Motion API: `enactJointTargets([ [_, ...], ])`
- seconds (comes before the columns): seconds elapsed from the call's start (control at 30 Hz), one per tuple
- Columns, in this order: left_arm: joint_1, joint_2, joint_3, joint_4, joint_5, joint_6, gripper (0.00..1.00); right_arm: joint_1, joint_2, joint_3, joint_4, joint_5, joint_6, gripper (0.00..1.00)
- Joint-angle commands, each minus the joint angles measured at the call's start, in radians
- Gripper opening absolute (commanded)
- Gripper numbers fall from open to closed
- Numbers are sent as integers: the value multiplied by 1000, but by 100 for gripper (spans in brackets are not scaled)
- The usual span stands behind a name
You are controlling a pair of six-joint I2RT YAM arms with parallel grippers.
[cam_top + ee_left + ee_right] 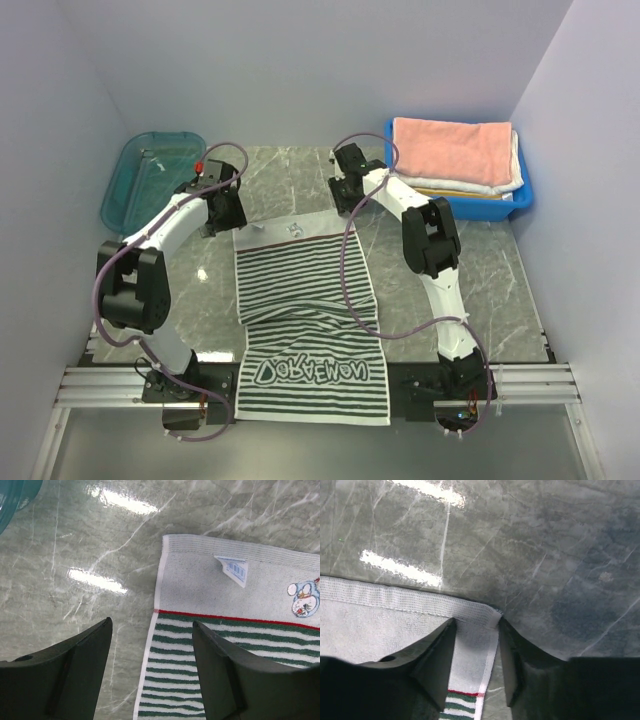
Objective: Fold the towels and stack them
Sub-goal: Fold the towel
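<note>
The dark-and-white striped towel (300, 290) lies spread flat down the middle of the table, its near end with lettering draped over the front edge. My left gripper (222, 212) hovers open by its far left corner; in the left wrist view the towel's left hem (210, 580) runs between the fingers of the gripper (152, 621). My right gripper (345, 192) is at the far right corner. Its jaws (477, 620) stand open astride that corner of the towel (380, 630), the fingertips down at the hem. A salmon pink towel (450, 148) lies folded on a white one (495, 186) in the bin.
A blue bin (522, 200) at the back right holds the folded towels. A teal tray (150, 175) leans at the back left. A small label (234, 570) and a cartoon figure (302, 597) sit on the striped towel's far band. Grey walls close in on three sides.
</note>
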Motion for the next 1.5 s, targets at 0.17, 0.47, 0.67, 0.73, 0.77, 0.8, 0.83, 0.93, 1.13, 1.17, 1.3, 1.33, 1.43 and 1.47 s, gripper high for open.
enactJointTargets([
  [0.17,3,23,-10,29,-3,12,71,8,34,-18,-65,-9,16,12],
  [0.47,11,119,41,65,38,-15,70,8,-22,-119,10,-41,22,0],
  [0.67,34,228,131,86,40,-51,65,8,-42,-156,44,-58,19,0],
  [0.73,34,270,162,103,29,-46,62,8,-42,-157,48,-62,19,0],
  [0.77,34,285,173,109,22,-41,61,8,-42,-157,48,-62,20,0],
  [0.8,34,299,185,112,16,-38,59,8,-44,-160,51,-62,20,0],
  [0.83,34,311,205,114,11,-35,59,8,-45,-163,55,-62,20,0],
  [0.93,35,357,243,106,15,-18,58,6,-49,-168,59,-66,19,0],
  [1.13,34,423,271,66,32,-20,57,6,-53,-177,67,-66,20,0],
  [1.17,34,446,276,33,34,-24,57,6,-53,-177,68,-66,17,0],
  [1.3,17,500,288,-23,17,-17,53,6,-55,-179,67,-66,19,0],
  [1.33,12,511,299,-37,11,-15,50,6,-55,-180,67,-66,19,0],
  [1.43,1,554,313,-64,18,-12,23,6,-62,-192,74,-67,20,0],
  [1.47,-2,564,314,-69,29,-12,20,6,-64,-197,79,-70,22,0],
])
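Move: The towel's far left corner lies about 8 cm ahead of the left hand, 2 cm to its right and 8 cm below. The little label stands some 6 cm right of that corner, level with it; the empty green basket is about 20 cm ahead of the hand and 17 cm to its left, 7 cm below. The towel's far right corner sits between the right hand's open fingertips, roughly 1 cm ahead and 1 cm below, with the blue bin about 11 cm ahead and 27 cm to its right, slightly above. The towel's far right corner is pinched first, the right fingers shutting on it down at the table and then holding nearly still. The left hand, fingers open, sinks and then reaches forward, about 8 cm each way, to the far left corner, easing some 2 cm right at the end as its fingers close around that corner. ##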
